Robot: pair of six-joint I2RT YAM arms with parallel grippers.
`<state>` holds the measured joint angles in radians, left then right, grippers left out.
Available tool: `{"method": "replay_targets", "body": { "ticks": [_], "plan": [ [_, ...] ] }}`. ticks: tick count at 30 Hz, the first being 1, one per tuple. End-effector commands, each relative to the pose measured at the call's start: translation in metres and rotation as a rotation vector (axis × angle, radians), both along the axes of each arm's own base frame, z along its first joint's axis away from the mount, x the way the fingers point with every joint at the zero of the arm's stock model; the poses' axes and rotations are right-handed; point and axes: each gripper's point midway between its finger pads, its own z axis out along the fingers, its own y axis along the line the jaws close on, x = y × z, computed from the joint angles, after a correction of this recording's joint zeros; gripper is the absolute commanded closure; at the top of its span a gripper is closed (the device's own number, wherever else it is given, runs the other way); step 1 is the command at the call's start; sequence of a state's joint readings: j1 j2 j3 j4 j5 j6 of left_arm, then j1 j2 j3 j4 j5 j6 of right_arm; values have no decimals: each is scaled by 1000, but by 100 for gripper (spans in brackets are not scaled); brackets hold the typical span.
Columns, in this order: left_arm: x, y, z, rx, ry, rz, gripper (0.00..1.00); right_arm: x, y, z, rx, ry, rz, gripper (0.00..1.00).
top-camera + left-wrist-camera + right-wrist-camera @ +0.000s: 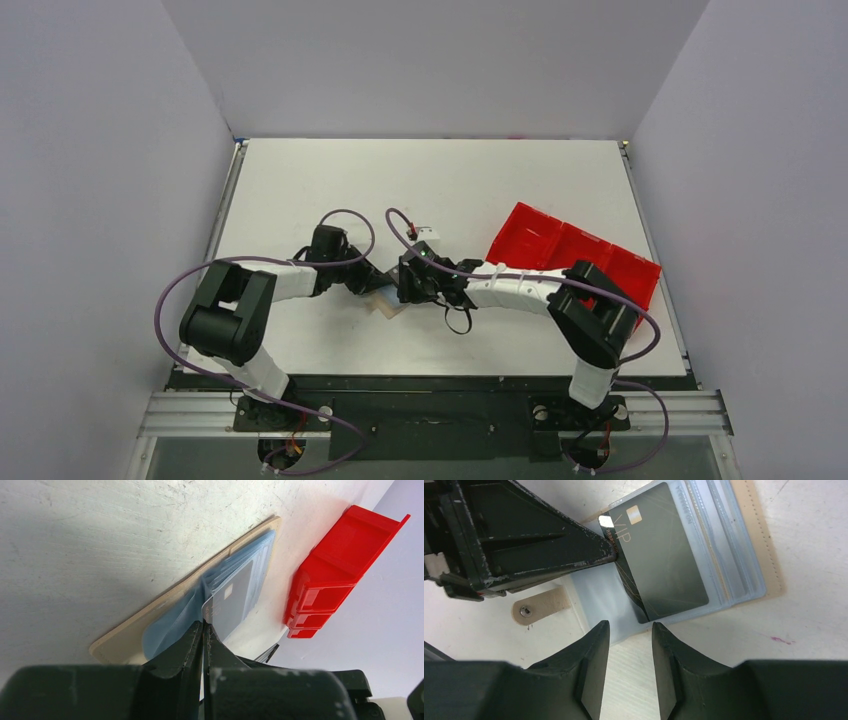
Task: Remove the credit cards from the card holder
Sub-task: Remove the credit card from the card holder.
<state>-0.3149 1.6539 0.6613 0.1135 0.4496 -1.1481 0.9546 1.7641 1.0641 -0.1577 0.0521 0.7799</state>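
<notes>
The tan card holder lies open on the table, its pale blue sleeves facing up. A dark grey credit card marked VIP lies slanted across the sleeves. My left gripper is shut, its tips pinching that card's corner. In the right wrist view the same fingers reach in from the left. My right gripper is open just above the sleeves' near edge, with nothing between its fingers. From above, both grippers meet over the holder. No other cards show inside the sleeves.
A red compartment tray stands to the right of the holder, also in the left wrist view as the red tray. The holder's tan strap with a snap lies flat on the white table. Purple cables loop over both arms.
</notes>
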Motion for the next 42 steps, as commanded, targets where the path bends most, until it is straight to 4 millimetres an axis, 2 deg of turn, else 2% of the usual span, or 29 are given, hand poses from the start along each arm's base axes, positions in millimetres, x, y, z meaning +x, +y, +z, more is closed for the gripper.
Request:
{"method": "replay_targets", "body": {
  "ticks": [1, 10, 13, 22, 29, 32, 42],
  "plan": [
    [9, -5, 9, -11, -31, -15, 100, 9, 24, 8, 60, -10, 11, 67],
    [7, -5, 8, -15, -29, -15, 100, 14, 25, -5, 3, 0, -8, 82],
    [8, -6, 10, -18, -33, -14, 100, 11, 24, -12, -30, 12, -6, 83],
    [14, -9, 17, -34, -41, -7, 100, 0, 19, -26, -148, 33, 35, 99],
    [16, -12, 19, -47, -41, -6, 100, -3, 17, -34, -166, 55, 49, 100],
    [15, -11, 19, -39, -36, -8, 100, -2, 15, -31, -161, 43, 46, 100],
    [-5, 13, 4, 111, 18, -62, 100, 0, 1, -28, -155, 41, 20, 100]
  ]
}}
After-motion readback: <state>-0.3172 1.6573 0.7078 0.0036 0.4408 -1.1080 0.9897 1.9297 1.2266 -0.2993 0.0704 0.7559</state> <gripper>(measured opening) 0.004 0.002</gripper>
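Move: The middle of the half-exposed credit card lies about 3 cm ahead of my right hand, 2 cm to its left and 3 cm below; the holder under it is centred some 4 cm ahead and 1 cm left. My left fingertips are about 2 cm ahead and 3 cm left of my right hand, the holder's snap tab 3 cm back and 5 cm left. From my left hand the card's middle is 1 cm ahead, 2 cm right, just below. I lower my right hand about 3 cm, easing some 1.5 cm to the left on the way, down to the card's exposed edge near its back-right corner. On the way I tip the wrist slightly and shut the one-third-open fingers completely, to pinch the card there; then I hold still. My left hand stays put, its closed fingertips still at the same edge. ##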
